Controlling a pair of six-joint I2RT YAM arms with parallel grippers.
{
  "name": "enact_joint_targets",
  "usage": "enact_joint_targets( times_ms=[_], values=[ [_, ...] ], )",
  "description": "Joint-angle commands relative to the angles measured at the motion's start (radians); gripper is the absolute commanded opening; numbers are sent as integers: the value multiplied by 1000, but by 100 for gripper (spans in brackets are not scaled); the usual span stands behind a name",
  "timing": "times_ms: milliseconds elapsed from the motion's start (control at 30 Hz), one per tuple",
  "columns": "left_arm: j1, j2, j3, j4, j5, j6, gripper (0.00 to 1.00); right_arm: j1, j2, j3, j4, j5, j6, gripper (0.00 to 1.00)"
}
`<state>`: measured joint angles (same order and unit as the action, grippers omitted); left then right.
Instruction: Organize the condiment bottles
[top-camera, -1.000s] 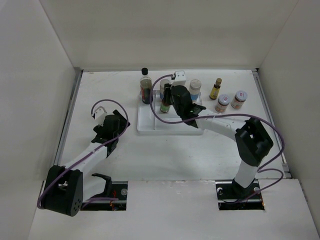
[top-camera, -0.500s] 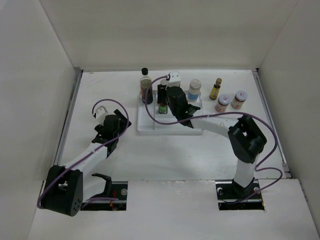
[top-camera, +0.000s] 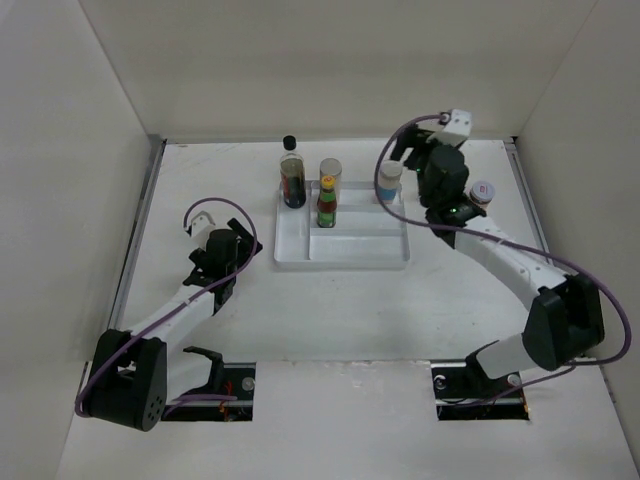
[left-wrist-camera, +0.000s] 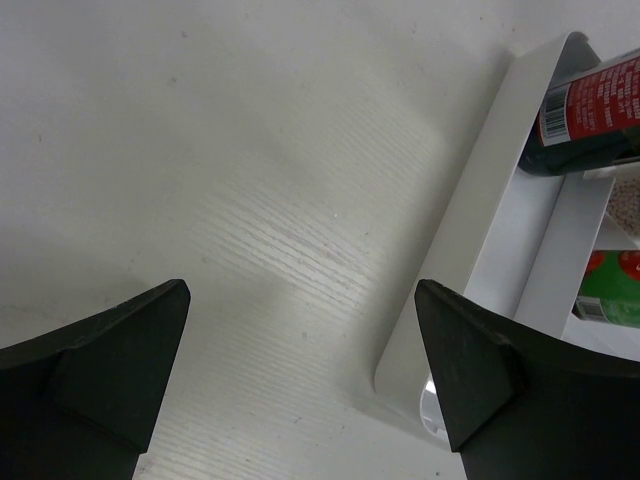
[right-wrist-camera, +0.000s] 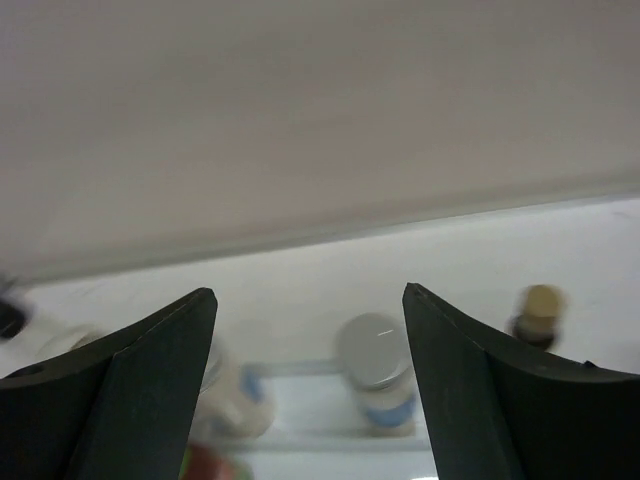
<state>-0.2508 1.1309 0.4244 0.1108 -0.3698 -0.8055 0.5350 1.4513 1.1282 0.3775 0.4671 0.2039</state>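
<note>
The white divided tray (top-camera: 345, 255) holds the dark black-capped bottle (top-camera: 291, 176), the silver-lidded jar (top-camera: 330, 171) and the red-sauce yellow-capped bottle (top-camera: 327, 205). The blue-labelled white jar (top-camera: 389, 180) stands at the tray's back right corner. One red-labelled jar (top-camera: 482, 191) shows past the right arm, which hides the other red-labelled jar and the tiny yellow bottle. My right gripper (top-camera: 425, 160) is raised, open and empty; its blurred view shows the blue-labelled jar (right-wrist-camera: 375, 368) and the tiny bottle (right-wrist-camera: 538, 314). My left gripper (top-camera: 236, 240) is open and empty, left of the tray.
The left wrist view shows the tray's front left corner (left-wrist-camera: 470, 250) close to my right finger (left-wrist-camera: 470, 370), with the dark bottle (left-wrist-camera: 590, 110) and the red-sauce bottle's green label (left-wrist-camera: 612, 298) inside. White walls enclose the table on three sides.
My right gripper has let go of the red-sauce bottle, now standing in the tray, and has swung up and to the right toward the back. The left arm has not moved.
</note>
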Motion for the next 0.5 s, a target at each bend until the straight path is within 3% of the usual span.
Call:
enact_joint_targets(
  times_ms=[0, 200, 467],
  values=[
    [5, -5, -9, 49, 17, -9, 100, -156, 40, -6, -73, 56, 18, 82],
    [8, -11, -18, 64, 20, -9, 100, -316, 194, 110, -210, -25, 29, 82],
    [8, -16, -22, 69, 20, -8, 100, -352, 356, 205, -221, -110, 29, 77]
  ],
)
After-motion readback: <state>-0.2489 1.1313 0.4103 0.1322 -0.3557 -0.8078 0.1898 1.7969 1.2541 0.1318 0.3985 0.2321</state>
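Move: The tan-capped condiment bottle is about 10 cm ahead of the right hand, 14 cm to its right and 24 cm below. The white-topped jar in the tray is 9 cm ahead and 3 cm right; two label-lidded jars stand 3 cm ahead, 18 right, and 5 ahead, 28 right, all similarly low. From the left hand, the tan-capped bottle is some 23 cm ahead, 49 right, about level. The open right hand swings 14 cm right, then drops 16 cm, advancing and tipping down towards the tan-capped bottle. ##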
